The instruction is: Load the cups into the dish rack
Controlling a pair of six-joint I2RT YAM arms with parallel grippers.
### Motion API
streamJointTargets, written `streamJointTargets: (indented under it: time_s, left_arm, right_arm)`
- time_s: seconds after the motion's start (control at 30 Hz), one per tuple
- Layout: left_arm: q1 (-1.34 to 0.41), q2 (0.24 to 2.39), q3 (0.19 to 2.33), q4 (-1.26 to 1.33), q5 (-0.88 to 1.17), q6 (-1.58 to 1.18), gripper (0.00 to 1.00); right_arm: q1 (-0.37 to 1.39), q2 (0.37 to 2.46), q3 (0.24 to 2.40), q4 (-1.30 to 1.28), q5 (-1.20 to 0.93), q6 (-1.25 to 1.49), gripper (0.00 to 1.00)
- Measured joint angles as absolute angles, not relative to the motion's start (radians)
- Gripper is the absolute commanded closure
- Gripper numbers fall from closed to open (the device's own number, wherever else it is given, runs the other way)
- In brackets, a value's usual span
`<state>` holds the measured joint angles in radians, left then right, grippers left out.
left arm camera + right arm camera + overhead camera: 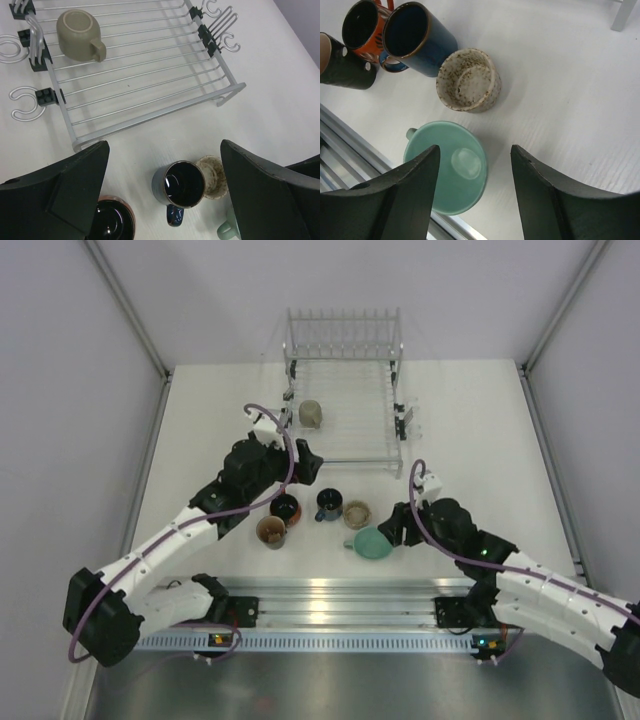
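Note:
The dish rack [345, 445] stands at the back of the table with one beige cup [311, 413] [77, 35] lying in it. In front of the rack stand the orange-brown cup [285, 507] [362, 25], the black cup [271, 531] [342, 65], the dark blue cup [329, 505] [182, 185], the speckled beige cup [357, 513] [468, 80] and the mint-green cup [373, 543] [457, 185]. My left gripper [164, 145] hangs open by the rack's front left corner, holding nothing. My right gripper [475, 147] is open, straddling the mint-green cup's rim, with one finger over its bowl.
A metal rail [340, 605] runs along the near edge just in front of the mint-green cup. Hooks [225, 30] stick out from the rack's sides. Upright tines [343, 335] line the rack's far end.

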<state>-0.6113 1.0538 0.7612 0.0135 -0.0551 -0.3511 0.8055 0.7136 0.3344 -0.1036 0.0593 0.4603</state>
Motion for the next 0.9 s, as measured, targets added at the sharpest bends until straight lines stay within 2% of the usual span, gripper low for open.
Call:
streamJointTargets:
  time_s: [0.33, 0.43, 0.63, 0.77, 0.87, 0.9]
  left_arm:
    - [-0.611, 0.987, 0.722, -0.024, -0.030, -0.373, 0.02]
    - [-0.611, 0.966, 0.722, -0.030, -0.030, -0.373, 0.02]
    - [-0.611, 0.964, 0.722, -0.040, -0.030, -0.373, 0.02]
    - [-0.611, 0.964, 0.722, -0.052, -0.031, -0.373, 0.02]
    - [-0.611, 0.964, 0.722, -0.060, -0.031, -0.373, 0.02]
    - [-0.611, 0.964, 0.722, -0.064, -0.031, -0.373, 0.02]
  right_arm:
    - [0.874, 0.814, 0.334, -0.129, 0.137, 0.506, 0.43]
    - [0.888, 0.840, 0.334, -0.132, 0.152, 0.516, 0.47]
    - [0.899, 0.896, 0.334, -0.132, 0.172, 0.527, 0.69]
    - [0.906, 0.928, 0.335, -0.128, 0.172, 0.534, 0.91]
    - [0.909, 0.932, 0.339, -0.127, 0.168, 0.540, 1.00]
    - [0.911, 0.932, 0.343, -0.134, 0.169, 0.541, 1.00]
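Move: The mint cup's middle is about 5 cm left of the right hand, 2 cm back and some 8 cm below it. From that hand, the speckled cup stands roughly 7 cm ahead and 10 cm left, and the blue mug about 10 cm ahead and 18 cm left, both some 7 cm lower. From the left hand, the mint cup is roughly 18 cm to the right, 11 cm back and 19 cm below. Lower the right gripper about 5.5 cm, drifting only slightly back, onto the right-hand rim of the mint cup, tipping the fingers some 15 degrees steeper on the way. Near the bottom, close the half-open fingers and pinch the cup's wall between them. Meanwhile ease the left hand back about 2 cm, fingers wide open and empty. ##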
